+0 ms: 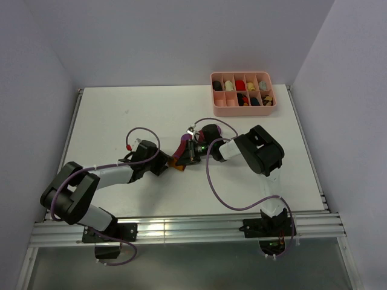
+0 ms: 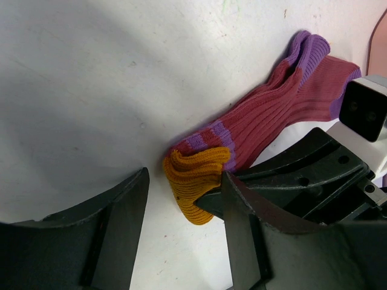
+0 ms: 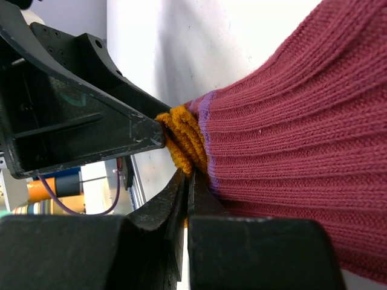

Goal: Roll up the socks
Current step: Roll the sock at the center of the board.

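The dark red socks (image 2: 266, 115) lie flat on the white table, purple toe (image 2: 311, 48) far right and orange cuff (image 2: 193, 187) nearest my left wrist camera. My right gripper (image 3: 187, 181) is shut on the bunched orange cuff (image 3: 181, 136), pinching its edge; its black tip shows in the left wrist view, against the cuff. My left gripper (image 2: 184, 175) is open, its two fingertips standing either side of the cuff with a wide gap between them. From above, both grippers meet at the socks (image 1: 180, 150) in the middle of the table.
A pink divided tray (image 1: 242, 110) holding several small rolled sock bundles sits at the back right. White walls close in the table on three sides. A metal rail (image 1: 181, 229) runs along the near edge. Purple cables loop beside both arms.
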Available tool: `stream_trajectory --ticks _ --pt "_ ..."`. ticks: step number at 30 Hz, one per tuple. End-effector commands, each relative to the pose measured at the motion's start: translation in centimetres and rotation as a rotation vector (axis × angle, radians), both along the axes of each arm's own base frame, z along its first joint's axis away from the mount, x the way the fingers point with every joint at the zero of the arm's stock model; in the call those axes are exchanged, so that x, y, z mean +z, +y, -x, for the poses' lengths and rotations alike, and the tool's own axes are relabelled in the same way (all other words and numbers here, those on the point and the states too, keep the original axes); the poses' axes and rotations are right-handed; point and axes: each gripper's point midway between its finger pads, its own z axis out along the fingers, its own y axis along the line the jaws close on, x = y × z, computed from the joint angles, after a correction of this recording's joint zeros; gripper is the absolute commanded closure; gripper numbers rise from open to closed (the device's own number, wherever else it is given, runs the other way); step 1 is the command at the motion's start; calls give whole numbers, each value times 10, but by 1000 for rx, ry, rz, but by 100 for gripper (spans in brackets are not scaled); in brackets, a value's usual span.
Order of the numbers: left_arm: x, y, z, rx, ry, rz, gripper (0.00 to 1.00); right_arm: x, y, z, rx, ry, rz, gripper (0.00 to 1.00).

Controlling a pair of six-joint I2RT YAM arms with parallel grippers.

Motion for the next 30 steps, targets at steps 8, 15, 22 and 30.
stream_trajectory --ticks 8,15,22,30 --pt "-41 5 20 -22 110 -105 50 -28 -15 -5 -80 38 87 100" --pt "-53 4 20 -36 137 -141 62 -24 -17 -9 -86 0 96 97" --pt "-52 8 17 -57 156 -211 82 6 -24 -17 -117 -183 184 62" --pt "-35 8 4 -120 130 -298 91 39 -39 -26 -198 -628 367 45"
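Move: The sock's orange cuff lies about 2 cm right of the open left fingers, 1 cm ahead and 1 cm below; its purple heel is some 10 cm ahead and 6 cm right of that hand, the toe roughly 14 cm ahead and 19 cm right, both about 2 cm lower. The right fingers are already shut on the cuff, which sits right at their hand point, with no offset to speak of. Left fingers ease about 3 cm right-forward and pinch the cuff, while the right opens and lifts 4 cm off. ##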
